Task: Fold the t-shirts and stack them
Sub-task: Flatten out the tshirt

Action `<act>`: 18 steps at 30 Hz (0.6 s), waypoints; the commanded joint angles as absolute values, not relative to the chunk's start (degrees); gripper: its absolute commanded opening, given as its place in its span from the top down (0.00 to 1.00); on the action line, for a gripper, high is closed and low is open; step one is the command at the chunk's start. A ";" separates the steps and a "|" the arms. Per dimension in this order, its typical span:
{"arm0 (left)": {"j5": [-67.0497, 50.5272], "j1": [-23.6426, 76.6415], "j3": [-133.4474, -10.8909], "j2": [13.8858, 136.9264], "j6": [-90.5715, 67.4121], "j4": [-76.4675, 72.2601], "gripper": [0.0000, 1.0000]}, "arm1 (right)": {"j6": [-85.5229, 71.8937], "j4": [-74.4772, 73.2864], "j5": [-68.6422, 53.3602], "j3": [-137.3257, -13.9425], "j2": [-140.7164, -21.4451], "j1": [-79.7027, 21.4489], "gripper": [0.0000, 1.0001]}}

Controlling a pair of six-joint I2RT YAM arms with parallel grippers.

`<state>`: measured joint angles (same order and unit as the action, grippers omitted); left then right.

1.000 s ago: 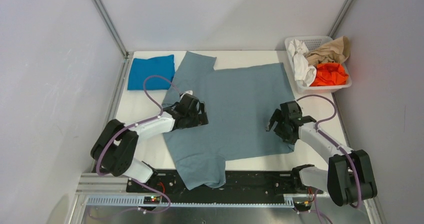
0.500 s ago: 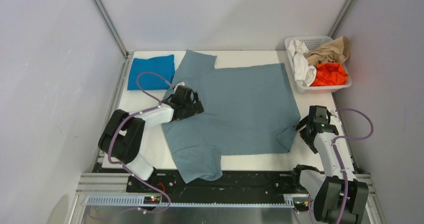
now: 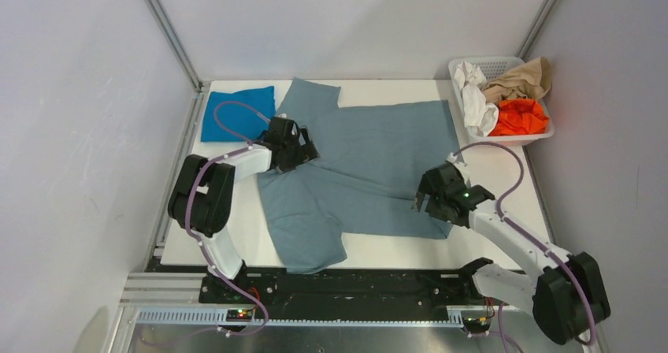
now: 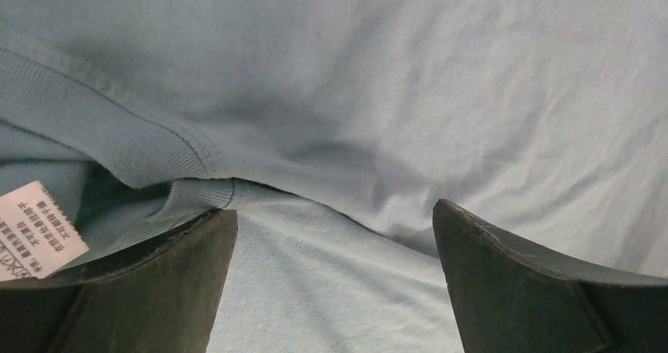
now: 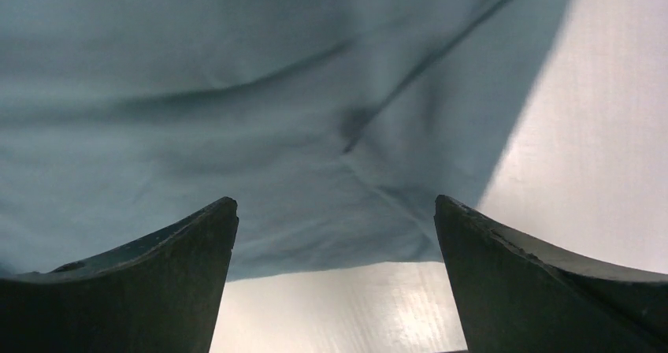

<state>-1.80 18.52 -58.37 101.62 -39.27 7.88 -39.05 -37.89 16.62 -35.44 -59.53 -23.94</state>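
Note:
The large grey-blue t-shirt [image 3: 370, 152] lies spread over the middle of the table, neck to the left, with a crease running across it. My left gripper [image 3: 295, 144] is open and sits low over its neck; in the left wrist view the ribbed collar [image 4: 118, 136] and white label [image 4: 35, 227] lie just past the open gripper [image 4: 332, 211]. My right gripper [image 3: 432, 198] is open at the shirt's near right corner; in the right wrist view the hem edge [image 5: 331, 243] runs between the spread fingers [image 5: 157, 274]. The brighter blue t-shirt [image 3: 236, 113] lies folded at the far left.
A white basket [image 3: 512, 139] with white, tan and orange clothes stands at the far right corner. Bare white table [image 5: 599, 132] shows to the right of the shirt's hem. Metal frame posts rise at both far corners.
My right arm swung out to the table's right edge, then back in to the shirt's near right corner. The left gripper slid toward the far side onto the collar. The shirt shifted away from the near edge.

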 commanded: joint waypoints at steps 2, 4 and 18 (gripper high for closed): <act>-3.42 17.89 -59.50 104.73 -36.82 9.43 0.00 | -40.59 -25.09 7.10 -37.37 -65.10 -30.23 0.00; -3.24 17.87 -59.36 104.60 -36.72 9.41 0.00 | -40.75 -21.15 5.60 -38.01 -67.42 -32.43 0.01; -2.46 15.58 -57.87 104.01 -36.57 9.14 0.00 | -48.72 -39.32 19.31 -35.64 -67.93 -19.11 0.01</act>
<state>-3.73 17.61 -59.37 102.54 -38.39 7.68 -44.51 -27.22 10.94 -36.47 -73.89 -24.64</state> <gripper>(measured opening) 0.994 0.993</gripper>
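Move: The sleeve crease that the right hand works on lies about 3 cm ahead of it, 1 cm to its right and 4 cm below. The right end of the long wrinkle is some 5 cm ahead and 5 cm left of that hand. From the left hand, the wrinkle's left end is roughly 1 cm ahead, 1 cm right and 1 cm below, and the collar tag about 2 cm ahead and 11 cm left. The right hand comes down onto the cloth by the sleeve crease, its open right finger touching there. It first swings about 8 cm left while sinking, then sweeps 4 to 5 cm back to the right, ending 3 to 4 cm lower and slightly farther forward, fingers wide open. The left hand stays put, open fingertips still resting on the t-shirt near the wrinkle. ##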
